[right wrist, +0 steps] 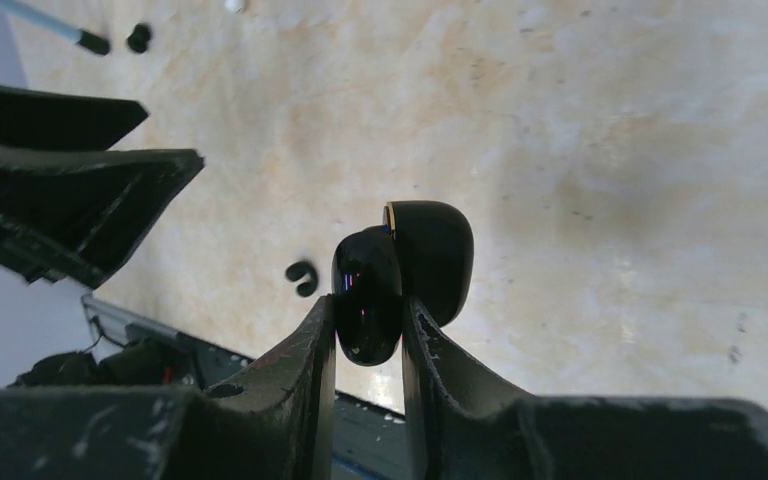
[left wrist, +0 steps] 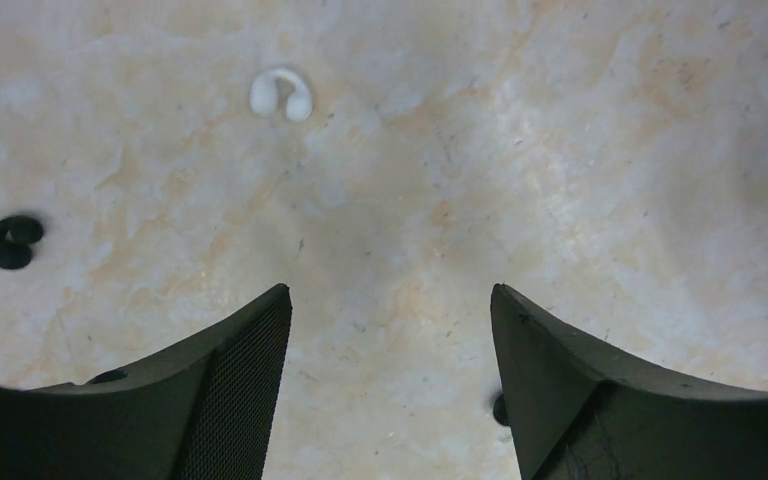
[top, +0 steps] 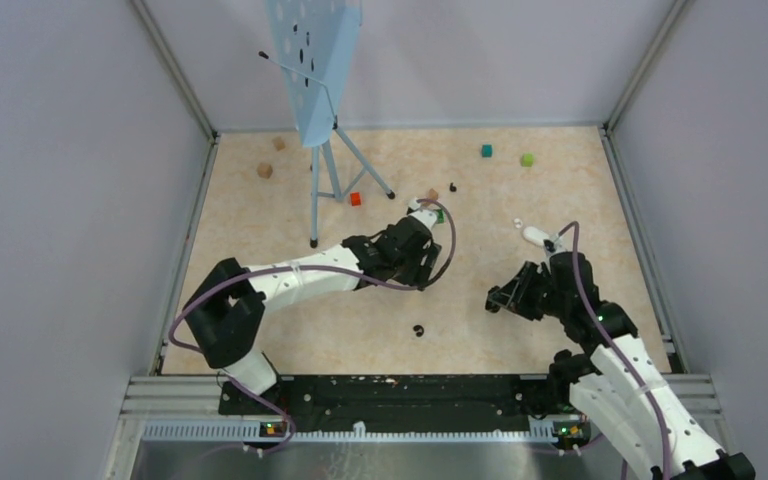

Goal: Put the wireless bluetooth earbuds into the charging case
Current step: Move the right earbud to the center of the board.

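Observation:
My right gripper [right wrist: 368, 310] is shut on the charging case [right wrist: 405, 275], a glossy black shell held above the table, its two halves parted with a gold rim showing. My left gripper [left wrist: 390, 290] hangs open over bare table with nothing between its fingers. Ahead of it lie a white C-shaped earbud [left wrist: 281, 93] and, to the left, a black one [left wrist: 13, 242]. A dark speck [left wrist: 500, 408] peeks out beside its right finger. In the top view a black earbud [top: 418, 330] lies between the arms, another [top: 453, 187] further back, and small white buds [top: 517, 222] sit near the right arm.
A blue perforated panel on a tripod stand [top: 315, 190] occupies the back left. Coloured cubes are scattered: red [top: 355, 199], teal [top: 486, 151], light green [top: 527, 159], and wooden ones [top: 265, 170]. A white oblong object [top: 535, 237] lies by the right arm. Walls enclose three sides.

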`<state>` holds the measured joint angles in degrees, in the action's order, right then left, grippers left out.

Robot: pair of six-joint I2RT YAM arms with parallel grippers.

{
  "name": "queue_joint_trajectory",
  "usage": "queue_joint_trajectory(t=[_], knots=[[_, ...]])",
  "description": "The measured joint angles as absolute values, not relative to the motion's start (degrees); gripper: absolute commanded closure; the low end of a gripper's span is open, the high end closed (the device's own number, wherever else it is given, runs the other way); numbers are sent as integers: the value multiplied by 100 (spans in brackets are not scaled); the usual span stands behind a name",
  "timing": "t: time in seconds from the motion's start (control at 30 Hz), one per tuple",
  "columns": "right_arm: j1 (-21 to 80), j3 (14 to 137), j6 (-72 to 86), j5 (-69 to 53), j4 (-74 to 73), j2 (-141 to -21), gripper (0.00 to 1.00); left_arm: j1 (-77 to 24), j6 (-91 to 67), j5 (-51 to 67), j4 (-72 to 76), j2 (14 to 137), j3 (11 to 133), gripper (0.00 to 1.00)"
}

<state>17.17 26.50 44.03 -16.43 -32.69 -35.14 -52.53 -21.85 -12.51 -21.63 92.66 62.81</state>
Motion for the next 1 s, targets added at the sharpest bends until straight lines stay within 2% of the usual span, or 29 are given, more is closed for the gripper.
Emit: queue_joint_trajectory(t=[0.23, 0.47, 0.7, 1.0], knots=[[1658, 2812, 4460, -814, -4066, -3159, 100, -5323, -1916, -1608, -2093, 9937, 7345, 21], [1643, 3092, 4611, -436, -4219, -2945, 100, -5251, -1356, -2029, -1653, 11231, 8914, 19], [1632, 3087, 4716, -550, -4191, -3020, 100, -4893, -1120, -1979, -1310, 12709, 10628, 20], [1632, 2805, 4987, -991, -3802, -3017, 100, -4495, -939, -1949, -1155, 14247, 12151, 28]])
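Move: The right earbud, the small black one far out, lies some 30 cm ahead of the left hand, 11 cm to its right and 9 cm below. The green block is about 21 cm ahead and 6 cm right of that hand, the wooden bridge 26 cm ahead and 2 cm right. The white earbud is 10 cm ahead, 3 cm left. From the right hand the right earbud is roughly 34 cm ahead, 13 cm left, 11 cm lower. Left hand, open, arcs about 24 cm forward and 13 right towards the right earbud; right hand keeps the case. ##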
